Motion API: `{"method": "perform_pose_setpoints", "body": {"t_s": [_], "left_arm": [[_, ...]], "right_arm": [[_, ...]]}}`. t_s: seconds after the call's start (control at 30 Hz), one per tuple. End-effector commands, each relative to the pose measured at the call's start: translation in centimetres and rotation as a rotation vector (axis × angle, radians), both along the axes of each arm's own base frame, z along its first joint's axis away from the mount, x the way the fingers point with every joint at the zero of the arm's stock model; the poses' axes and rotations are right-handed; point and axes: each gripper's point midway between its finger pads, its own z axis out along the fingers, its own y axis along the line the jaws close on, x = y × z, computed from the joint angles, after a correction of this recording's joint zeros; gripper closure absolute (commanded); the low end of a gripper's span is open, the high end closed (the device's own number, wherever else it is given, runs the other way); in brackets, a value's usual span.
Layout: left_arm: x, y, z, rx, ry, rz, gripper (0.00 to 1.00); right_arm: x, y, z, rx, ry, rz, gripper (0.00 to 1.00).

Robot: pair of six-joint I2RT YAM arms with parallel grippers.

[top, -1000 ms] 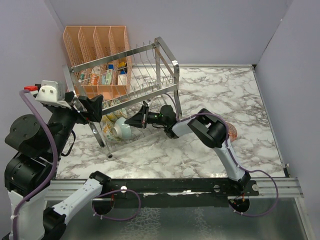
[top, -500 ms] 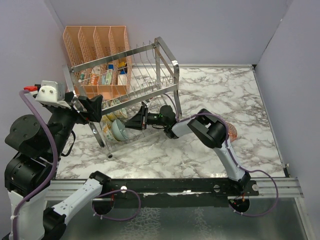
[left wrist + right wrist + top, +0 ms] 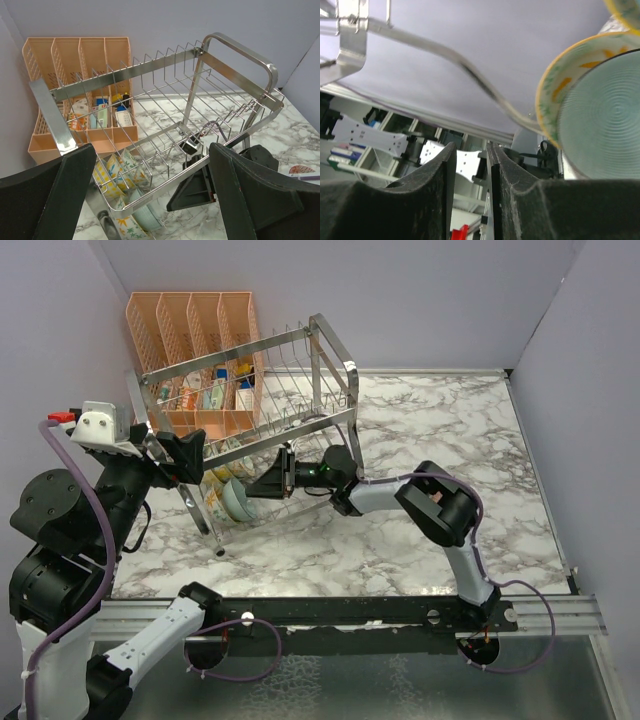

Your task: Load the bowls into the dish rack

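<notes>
The dish rack (image 3: 262, 390) stands tilted at the back left of the marble table. Several bowls (image 3: 228, 495) stand on edge in its lower tier. In the left wrist view they are yellow-patterned bowls (image 3: 116, 172) with a teal-backed bowl (image 3: 145, 216) in front. My right gripper (image 3: 264, 483) reaches under the rack's upper tier, just right of that teal-backed bowl (image 3: 602, 112). Its fingers (image 3: 437, 170) stand slightly apart with nothing between them. My left gripper (image 3: 150, 200) hovers wide open at the rack's left end, holding nothing. The right gripper (image 3: 197, 187) shows between its fingers.
A peach-orange divided organizer (image 3: 190, 325) stands behind the rack against the back wall, with small items in its compartments. A sliver of an orange-patterned dish (image 3: 301, 170) lies on the table at the right. Purple walls enclose the table on three sides.
The right gripper has opened and let go of the teal-backed bowl, which now rests on edge in the rack's lower tier. The right arm's elbow has swung right. The left arm has not moved.
</notes>
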Motion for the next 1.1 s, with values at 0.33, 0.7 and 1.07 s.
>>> {"method": "perform_pose_setpoints", "body": {"t_s": [0.33,0.7,1.07], "left_arm": [[0.6,-0.3,0.5,-0.017,-0.010,0.003,0.01],[0.9,-1.0,-0.2,-0.027,0.001,-0.021,0.01],[1.9,-2.2,-1.8,-0.008,0.030,-0.060,0.01]], "right_arm": [[-14.1,-5.4,-4.3,-0.359,-0.164,0.250,0.69],[-13.2,-22.3,-12.7,-1.094,-0.193,-0.191,0.62],[-7.0,-32.0,-11.3,-1.473,-0.239,-0.619,0.40]]}}
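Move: Just clear of the turquoise bowl, the empty right hand has that bowl about 2 cm ahead, 6 cm left and 9 cm below; a patterned bowl leans level with the hand, 10 cm left and 9 cm down. Its next target, the red bowl, lies roughly 45 cm right, 5 cm ahead and 17 cm lower. The rack's right front foot is some 20 cm right, 11 cm ahead. From the left hand, the red bowl is about 52 cm right, 11 cm ahead, 47 cm down. Backing out of the rack, the right hand rises slightly and draws back about 16 cm, then sweeps right towards the red bowl, some 28 cm in all, sinking and easing forward again late. Its left-pointing fingers swing about 75 degrees to point steeply down and open wider, touching nothing at the end. Late on, the open left hand dips and edges forward slightly. ##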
